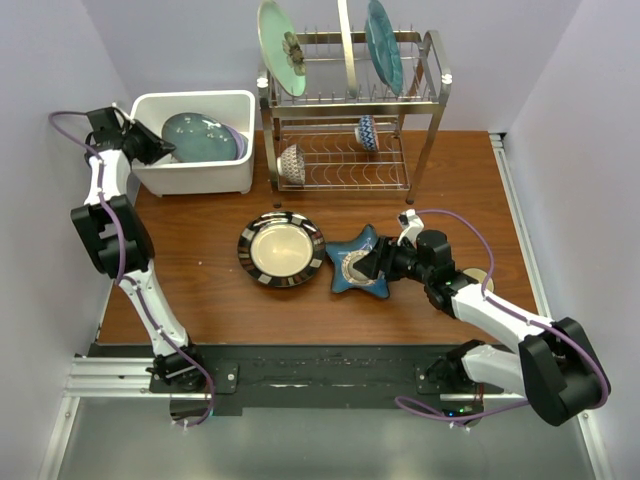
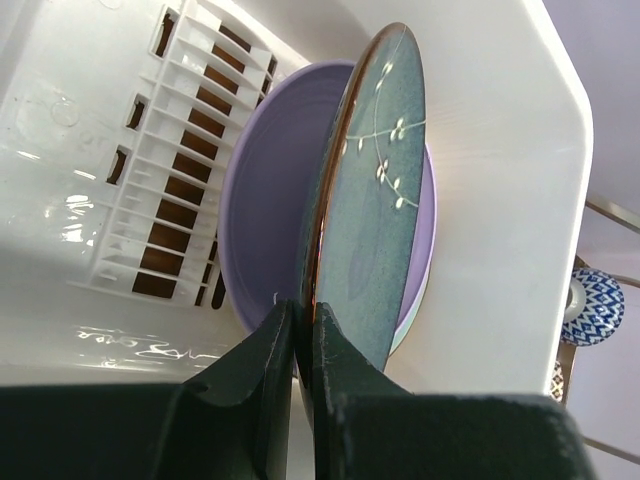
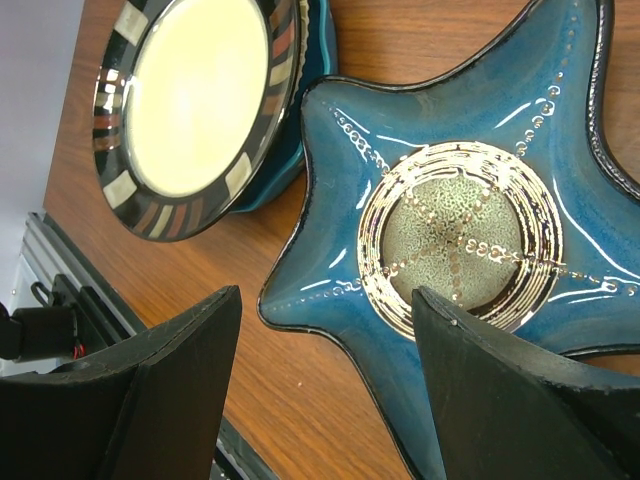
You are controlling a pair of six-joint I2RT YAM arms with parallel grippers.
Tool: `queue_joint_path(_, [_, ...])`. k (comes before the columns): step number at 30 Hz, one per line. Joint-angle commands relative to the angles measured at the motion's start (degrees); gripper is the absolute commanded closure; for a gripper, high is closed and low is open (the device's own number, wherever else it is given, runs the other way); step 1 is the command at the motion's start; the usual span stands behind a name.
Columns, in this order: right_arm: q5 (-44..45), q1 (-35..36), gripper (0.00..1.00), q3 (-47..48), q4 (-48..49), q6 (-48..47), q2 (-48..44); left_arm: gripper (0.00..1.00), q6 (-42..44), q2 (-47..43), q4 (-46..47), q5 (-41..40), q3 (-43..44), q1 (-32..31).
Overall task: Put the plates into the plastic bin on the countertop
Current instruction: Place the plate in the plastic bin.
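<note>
The white plastic bin [image 1: 190, 175] [image 2: 500, 200] stands at the back left. Inside it a teal plate [image 1: 198, 138] [image 2: 372, 220] is on edge against a lavender plate [image 1: 239, 143] [image 2: 265, 200]. My left gripper [image 1: 160, 148] [image 2: 305, 320] is shut on the teal plate's rim. On the counter lie a black-striped plate [image 1: 281, 250] [image 3: 190, 100] and a dark blue star-shaped plate [image 1: 358, 264] [image 3: 460, 200]. My right gripper [image 1: 385, 262] [image 3: 328, 291] hangs open over the star plate, gripping nothing. A teal rim [image 3: 312, 60] shows under the striped plate.
A two-tier steel wire rack [image 1: 430, 100] stands right of the bin. It holds a pale green flower plate [image 1: 282, 48], a teal plate [image 1: 384, 42] and two small patterned bowls [image 1: 292, 163] [image 1: 367, 131]. White walls close in the left, right and back.
</note>
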Motion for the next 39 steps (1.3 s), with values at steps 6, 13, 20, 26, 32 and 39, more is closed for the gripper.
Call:
queue_joint_path(6, [0.2,0.3,0.27,2.6,-0.5,-0.5,-0.7,0.76,0.5,0.1,1.9,5.1,5.9,-0.3])
queue_joint_path(13, [0.1,0.3,0.27,2.6,-0.4,-0.4,-0.5,0.67,1.0,0.2,1.2,5.0,6.2,-0.6])
queue_joint_path(20, [0.2,0.3,0.27,2.2,-0.5,-0.4,-1.0,0.58,4.3,-2.7,-2.7,-0.9,7.7,-0.8])
queue_joint_path(26, [0.0,0.3,0.27,1.8,-0.6,-0.2,-1.6,0.52,8.5,-5.5,-7.0,-8.4,9.6,-2.6])
queue_joint_path(32, [0.3,0.3,0.27,1.2,-1.0,-0.1,-2.8,0.48,10.7,-8.5,-7.9,-13.1,9.3,-5.1])
queue_joint_path(39, [0.4,0.3,0.27,0.5,-0.3,0.6,-3.4,0.42,12.0,-13.9,-8.7,-14.1,8.1,-8.7])
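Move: Down inside the white bin's left half, the left hand still pinches the tilted blue-green plate by its rim, the plate's middle about 6 cm ahead, 6 to the right and 4 lower. The lilac plate it goes onto lies some 9 cm right, 4 ahead and 8 below; the bin's middle is roughly 6 right, 2 ahead and 5 below. From the idle right hand, the lilac plate is about 28 cm ahead and 35 left, some 4 lower. Opening its fingers while staying almost in place, the left hand lets go of the blue-green plate's rim over the lilac plate. It then lifts up out of the bin by about 8 cm, drifting some 3 cm to the right at the end, the wrist rolling its left side up by about 15 degrees as the fingers keep opening. ##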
